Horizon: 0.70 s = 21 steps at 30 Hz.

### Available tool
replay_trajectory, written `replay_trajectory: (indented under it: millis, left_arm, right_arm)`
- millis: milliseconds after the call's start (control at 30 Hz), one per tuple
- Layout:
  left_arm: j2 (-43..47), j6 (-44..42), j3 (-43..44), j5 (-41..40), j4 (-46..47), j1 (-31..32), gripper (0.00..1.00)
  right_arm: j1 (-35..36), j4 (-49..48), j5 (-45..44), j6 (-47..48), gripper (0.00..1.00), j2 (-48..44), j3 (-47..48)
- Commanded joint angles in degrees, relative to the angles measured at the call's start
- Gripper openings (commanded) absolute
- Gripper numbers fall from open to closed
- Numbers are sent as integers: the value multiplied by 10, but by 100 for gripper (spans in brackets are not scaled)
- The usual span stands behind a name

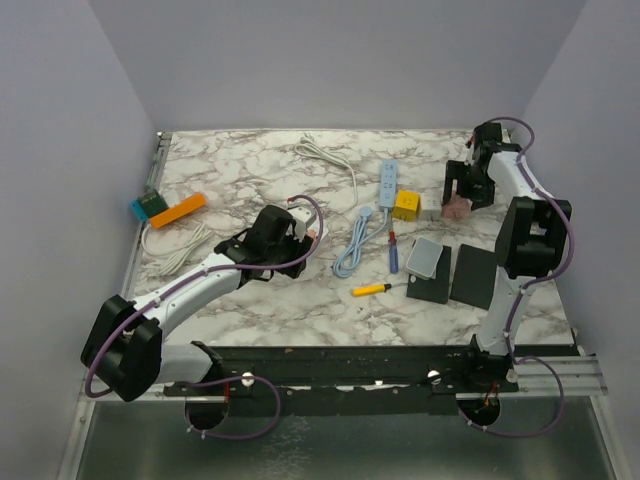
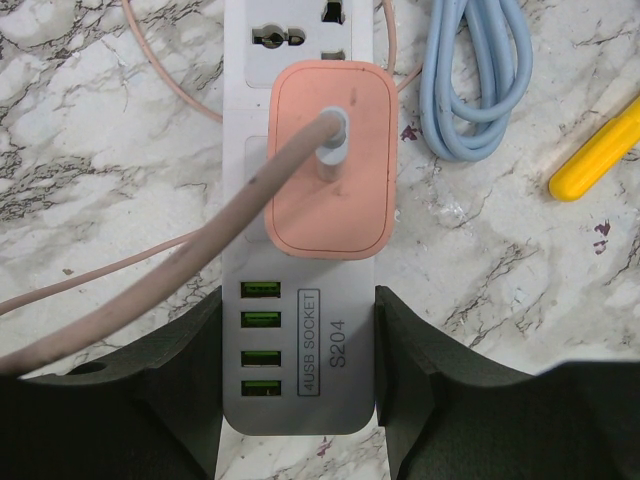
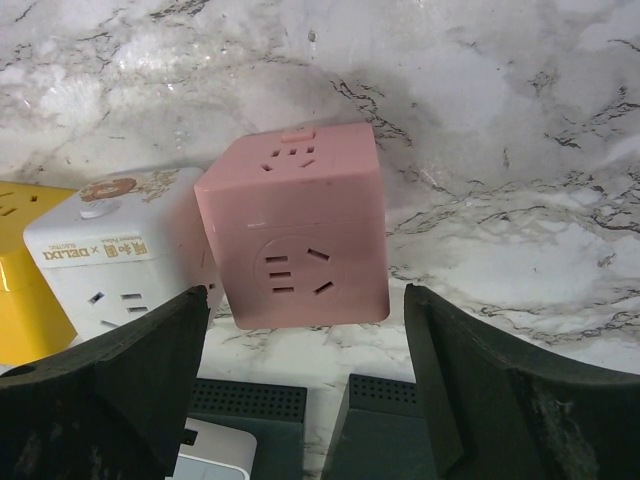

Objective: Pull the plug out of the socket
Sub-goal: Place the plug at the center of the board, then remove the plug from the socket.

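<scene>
A white socket strip (image 2: pixel 345 350) with green USB ports is held up off the marble table. A pink plug (image 2: pixel 330 160) sits plugged into it, and its pink cable (image 2: pixel 200 260) trails off to the left. My left gripper (image 2: pixel 298 375) is shut on the strip's near end, a black finger pressed against each long side. In the top view the left gripper (image 1: pixel 290 228) is at left of centre. My right gripper (image 1: pixel 470 185) is at the far right, open, hovering by a pink cube socket (image 3: pixel 295 225) with nothing between its fingers (image 3: pixel 150 370).
A white cube (image 3: pixel 120 255) and a yellow cube (image 1: pixel 407 204) stand beside the pink cube. Centre table holds a blue cable (image 1: pixel 355 245), a yellow screwdriver (image 1: pixel 372 288), a white remote (image 1: pixel 388 180) and dark boxes (image 1: pixel 472 275). An orange block (image 1: pixel 180 210) lies at the left.
</scene>
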<state>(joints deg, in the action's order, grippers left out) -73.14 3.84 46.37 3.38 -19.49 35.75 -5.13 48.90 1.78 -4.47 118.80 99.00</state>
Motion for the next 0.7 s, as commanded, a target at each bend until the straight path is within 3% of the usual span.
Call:
replay_trajectory:
  millis: [0,400,667]
  left_arm:
    - [2,-3,5,-3,11,-1,0]
    - [46,-4,-2,21,29,-2,0]
    - [71,-16,-8,90,50,-2,0]
  right_arm:
    - [-4,-22,-5,-6,84,-34,-15]
    - [-5,-105,-9,-51,83,-192,-116]
    - [14,-279,202,-90,83,-359,-301]
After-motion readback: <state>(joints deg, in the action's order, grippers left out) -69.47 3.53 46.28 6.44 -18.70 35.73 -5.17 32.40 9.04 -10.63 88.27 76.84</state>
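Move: The right hand's open fingers sit at the pink cube plug, its middle about 2 cm ahead and 1 cm below; a white cube plug stands 6 cm to the left of that, the yellow one 12 cm. The salmon charger plug, on the white strip in the left hand, is some 38 cm left, 15 cm back and 7 cm above. From the left hand it is 3 cm ahead, 3 cm right, 5 cm up; the blue cable lies 8 cm ahead, 13 cm right, 5 cm below. Already free of its grip, the right hand leaves the pink cube plug with fingers wide open, climbing about 12 cm, then also drawing back and bearing left towards the held strip as its fingertips swing up and forward some 25 degrees. The left hand keeps its pinch on the strip's USB end and, a little later, raises it about 2 cm, edging right at the last. ##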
